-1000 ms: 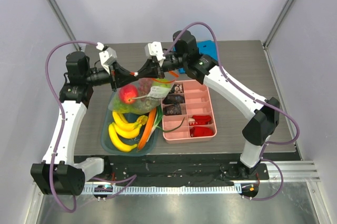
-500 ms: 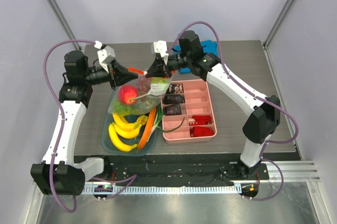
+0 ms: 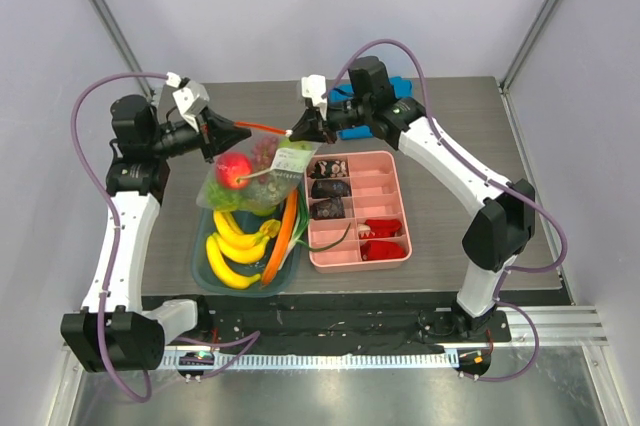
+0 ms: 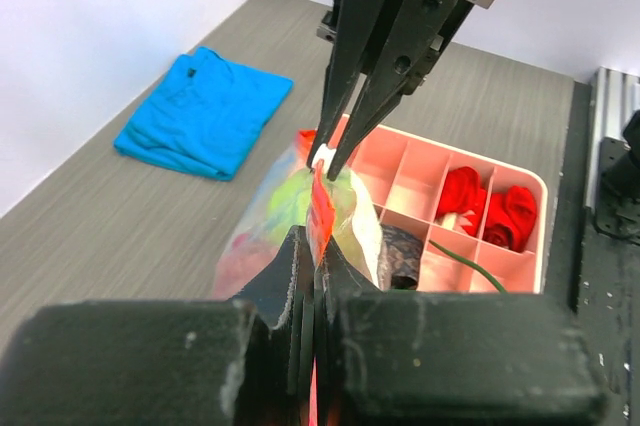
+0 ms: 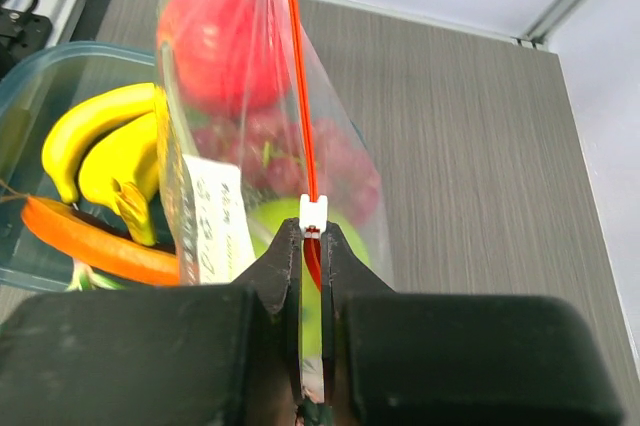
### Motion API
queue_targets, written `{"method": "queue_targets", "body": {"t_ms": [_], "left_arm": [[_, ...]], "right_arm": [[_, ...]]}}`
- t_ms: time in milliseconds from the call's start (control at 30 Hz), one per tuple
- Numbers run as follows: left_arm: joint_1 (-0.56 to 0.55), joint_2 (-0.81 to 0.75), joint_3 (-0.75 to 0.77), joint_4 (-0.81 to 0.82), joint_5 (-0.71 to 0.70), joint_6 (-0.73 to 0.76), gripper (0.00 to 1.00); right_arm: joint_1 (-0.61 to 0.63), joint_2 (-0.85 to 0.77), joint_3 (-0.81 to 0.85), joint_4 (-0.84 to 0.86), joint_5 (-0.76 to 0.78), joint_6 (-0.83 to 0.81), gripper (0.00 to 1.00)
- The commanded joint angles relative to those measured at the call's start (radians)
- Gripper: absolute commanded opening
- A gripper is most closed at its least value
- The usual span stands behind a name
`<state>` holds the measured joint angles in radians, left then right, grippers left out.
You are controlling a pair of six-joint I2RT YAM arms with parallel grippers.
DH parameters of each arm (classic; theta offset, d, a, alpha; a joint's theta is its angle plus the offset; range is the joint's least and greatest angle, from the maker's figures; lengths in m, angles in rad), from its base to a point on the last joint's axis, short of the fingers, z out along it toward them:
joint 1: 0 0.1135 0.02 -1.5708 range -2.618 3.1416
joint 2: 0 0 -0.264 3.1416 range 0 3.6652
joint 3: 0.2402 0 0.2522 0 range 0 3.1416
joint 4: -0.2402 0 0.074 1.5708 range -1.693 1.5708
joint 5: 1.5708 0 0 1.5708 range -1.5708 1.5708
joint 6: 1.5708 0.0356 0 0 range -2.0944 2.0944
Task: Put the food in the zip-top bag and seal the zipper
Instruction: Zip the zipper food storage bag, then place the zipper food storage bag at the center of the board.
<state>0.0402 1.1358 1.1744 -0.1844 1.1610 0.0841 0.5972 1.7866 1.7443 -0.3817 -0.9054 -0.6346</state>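
The zip-top bag (image 3: 256,184) hangs in the air between my two grippers, above the teal bin. Through its clear plastic show a red fruit (image 3: 237,170), a grape bunch (image 5: 335,161) and a green apple (image 5: 275,221); a white label (image 3: 292,159) sits on its side. The zipper (image 3: 265,130) runs taut along the top. My left gripper (image 3: 240,130) is shut on its left end, seen close in the left wrist view (image 4: 318,238). My right gripper (image 3: 294,133) is shut on the white slider (image 5: 312,211), at the right end.
Under the bag a teal bin (image 3: 196,256) holds yellow bananas (image 3: 232,246) and an orange carrot (image 3: 283,236). To its right, a pink compartment tray (image 3: 360,264) holds dark and red items. A folded blue cloth (image 4: 205,111) lies at the back of the table.
My grippers have drawn apart, the left one going left and the right one going right. The zipper between them has lengthened and pulled straight, and the bag hangs a little further left.
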Motion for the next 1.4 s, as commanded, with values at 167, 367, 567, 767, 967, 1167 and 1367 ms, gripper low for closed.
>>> {"method": "queue_targets", "body": {"t_ms": [167, 367, 567, 767, 967, 1167, 1367], "left_arm": [[0.046, -0.062, 0.087, 0.240, -0.030, -0.070, 0.00], [0.064, -0.054, 0.110, 0.263, -0.038, -0.079, 0.00], [0.078, -0.047, 0.131, 0.275, -0.046, -0.079, 0.00], [0.093, -0.036, 0.139, 0.281, -0.044, -0.080, 0.00], [0.093, -0.030, 0.148, 0.283, -0.026, -0.079, 0.00], [0.093, -0.022, 0.148, 0.292, 0.055, -0.116, 0.00], [0.090, -0.015, 0.148, 0.304, 0.114, -0.149, 0.00]], "right_arm": [[-0.094, 0.003, 0.012, -0.124, 0.099, -0.077, 0.01], [-0.137, 0.005, 0.000, -0.172, 0.114, -0.142, 0.01], [-0.177, 0.000, -0.020, -0.215, 0.126, -0.201, 0.01], [-0.201, 0.000, -0.034, -0.252, 0.142, -0.254, 0.01], [-0.205, 0.000, -0.031, -0.272, 0.137, -0.280, 0.06], [-0.163, 0.004, 0.099, -0.278, 0.089, -0.180, 0.70], [-0.079, -0.021, 0.213, -0.137, 0.083, 0.025, 0.84]]}}
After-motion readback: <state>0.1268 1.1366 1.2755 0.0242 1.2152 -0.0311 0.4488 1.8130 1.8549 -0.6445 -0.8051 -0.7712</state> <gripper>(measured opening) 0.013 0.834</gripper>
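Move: The right hand already pinches the slider; the zipper's far corner, where it is going, lies roughly 6 cm to its right, 2 cm forward and 3 cm below. The bag's red fruit hangs about 11 cm to this hand's left, 5 cm back and 8 cm lower, and the pink box stands some 14 cm right, 6 cm back, 28 cm below. From the left hand, still gripping the zipper's near end, that far corner is about 13 cm right, 5 cm forward and 7 cm lower. Still pinching the slider, the right hand drags it along the zipper away from the left hand, about 8 cm to the right, 5 cm forward and 4 cm down. There it opens wide, lets go, and lifts some 3 cm. Meanwhile the left hand keeps its pinch on the near end and rises almost 7 cm, drifting slightly left and rolling about ten degrees. ##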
